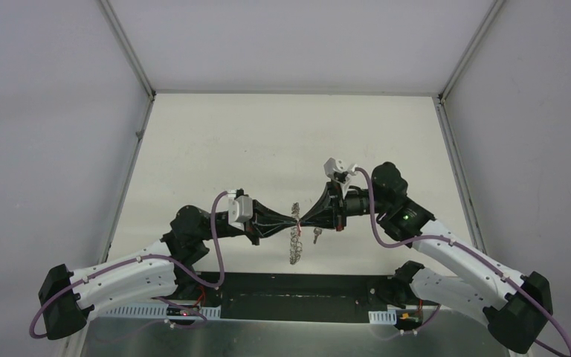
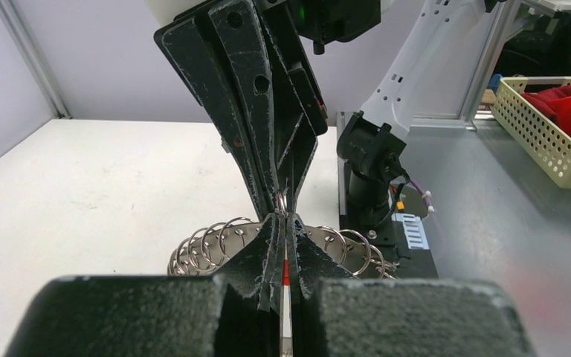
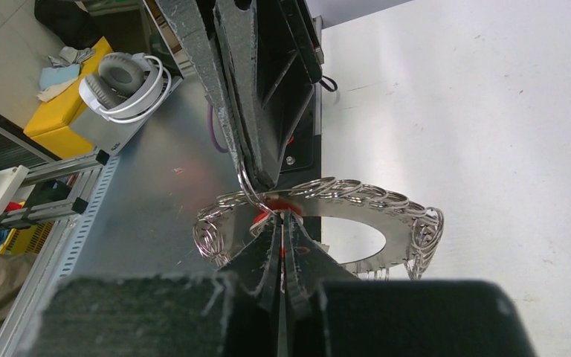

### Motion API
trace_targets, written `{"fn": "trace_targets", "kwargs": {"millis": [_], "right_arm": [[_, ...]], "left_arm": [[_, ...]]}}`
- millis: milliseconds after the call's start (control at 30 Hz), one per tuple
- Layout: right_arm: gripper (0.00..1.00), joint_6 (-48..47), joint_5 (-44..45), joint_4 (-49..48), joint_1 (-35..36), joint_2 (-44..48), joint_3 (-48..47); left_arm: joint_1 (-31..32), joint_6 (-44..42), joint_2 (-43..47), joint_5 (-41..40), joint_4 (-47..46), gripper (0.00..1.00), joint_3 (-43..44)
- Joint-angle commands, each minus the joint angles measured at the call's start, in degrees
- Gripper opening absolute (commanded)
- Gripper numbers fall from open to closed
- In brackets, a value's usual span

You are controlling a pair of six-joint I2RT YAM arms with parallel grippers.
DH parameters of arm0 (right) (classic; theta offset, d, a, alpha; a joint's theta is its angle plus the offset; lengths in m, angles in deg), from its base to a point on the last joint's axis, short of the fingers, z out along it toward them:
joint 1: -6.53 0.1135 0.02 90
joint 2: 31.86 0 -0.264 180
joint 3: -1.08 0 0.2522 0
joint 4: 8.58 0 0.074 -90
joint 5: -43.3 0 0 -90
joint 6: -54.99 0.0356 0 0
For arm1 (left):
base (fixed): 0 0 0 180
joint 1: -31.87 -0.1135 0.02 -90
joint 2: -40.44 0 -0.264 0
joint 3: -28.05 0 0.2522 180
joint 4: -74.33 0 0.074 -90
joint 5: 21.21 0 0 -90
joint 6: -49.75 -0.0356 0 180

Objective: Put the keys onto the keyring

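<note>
Above the table's near half my two grippers meet tip to tip. The keyring (image 1: 294, 242) hangs edge-on just under them, a silvery plate fringed with wire loops (image 2: 208, 245) (image 3: 409, 223). My left gripper (image 1: 290, 222) (image 2: 285, 217) is shut on a wire loop of the keyring, the red-headed key (image 2: 286, 274) seen edge-on as a thin red and silver strip. The small silver key (image 1: 317, 236) lies on the table below. My right gripper (image 1: 306, 219) (image 3: 282, 214) is shut at the ring's near rim, apparently on one of its wire loops. A bit of red shows at its tips.
A yellow perforated basket (image 2: 543, 126) with red things stands off the table past the right arm's base (image 2: 375, 149). White headphones (image 3: 123, 82) lie by a yellow box (image 3: 59, 111). A dark metal base plate (image 1: 290, 297) runs along the near edge. Walls enclose the table.
</note>
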Motion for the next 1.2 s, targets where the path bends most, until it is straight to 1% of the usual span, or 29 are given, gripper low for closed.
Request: {"fn": "trace_targets", "kwargs": {"millis": [0, 267, 500, 533, 567, 600, 633, 733, 800, 867, 900, 933, 1033, 1133, 1167], "right_arm": [[0.00, 0.7, -1.1, -3.6, 0.8, -1.8, -0.9], [0.00, 0.5, -1.3, -3.9, 2.3, -5.3, -2.4], [0.00, 0.1, 1.3, -3.8, 2.6, -5.1, -3.2], [0.06, -0.2, 2.0, -3.4, 2.6, -4.7, -3.1], [0.15, -0.9, 2.9, -2.4, 2.6, -4.2, -3.0], [0.29, -1.5, 4.0, -1.5, 2.6, -3.4, -2.8], [0.40, -2.1, 5.2, -0.4, 2.6, -2.6, -2.5], [0.68, -4.2, 9.3, 3.8, 2.5, 1.2, -1.2], [0.83, -5.9, 12.0, 6.2, 2.4, 4.7, 0.4], [0.93, -6.6, 15.2, 7.9, 2.2, 8.9, 2.2], [0.96, -6.8, 16.7, 8.5, 2.1, 10.9, 3.0], [0.97, -6.8, 17.1, 9.0, 2.1, 12.8, 3.9], [0.97, -6.8, 17.1, 9.5, 1.9, 17.4, 6.0], [0.97, -6.8, 17.1, 9.9, 1.9, 18.6, 7.3], [1.00, -3.0, 29.6, 10.2, 1.9, 18.5, 7.5]], "left_arm": [[0.4, 0.0, -0.3, 1.2, -3.6, 0.00, 1.3], [0.4, 0.2, -0.9, 1.5, -3.6, 0.00, 1.5], [0.4, 0.4, -0.6, 1.4, -3.0, 0.00, 0.9], [0.5, 0.4, -0.3, 1.3, -2.8, 0.00, 0.8], [0.4, 0.3, 0.0, 1.2, -2.5, 0.00, 0.7], [0.4, 0.2, 0.5, 1.0, -2.1, 0.00, 0.6], [0.4, -0.1, 1.0, 0.9, -1.4, 0.00, 0.5], [0.4, -1.2, 3.1, 0.2, 1.8, 0.00, 0.6], [0.4, -2.3, 5.1, -0.4, 5.3, 0.00, 1.1], [0.4, -3.2, 7.7, -1.2, 9.9, 0.00, 1.3], [0.4, -3.7, 8.9, -1.9, 11.9, 0.00, 1.3], [0.4, -4.3, 10.2, -2.5, 13.6, 0.00, 1.3], [0.4, -5.8, 13.5, -4.7, 18.9, 0.00, 1.4], [0.4, -7.0, 16.0, -6.5, 23.9, 0.00, 1.4], [0.4, -7.3, 16.5, -7.3, 25.5, 0.00, 1.4]]}}
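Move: Both closed grippers meet tip to tip at the small wire ring on the toothed disc's rim: the wire ring is about 1 cm to the left gripper's right and 1 cm to the right gripper's left, level with both. From the right gripper, the red key hangs about 3 cm below and 1 cm back, and the disc's middle 1 cm back and 4 cm below. The silver key lies on the table about 4 cm ahead, 6 cm right and 26 cm down. Keep the left gripper pinched on the small wire ring while the shut right tips, working at the red key's end of it, push about 2 cm down and 1 cm left; let the left hand dip 1 cm with them. Then spread the right fingers wide, free of the ring, and back off about 5 cm to the right, turning clockwise, as the left hand carries the disc some 3 cm left. ##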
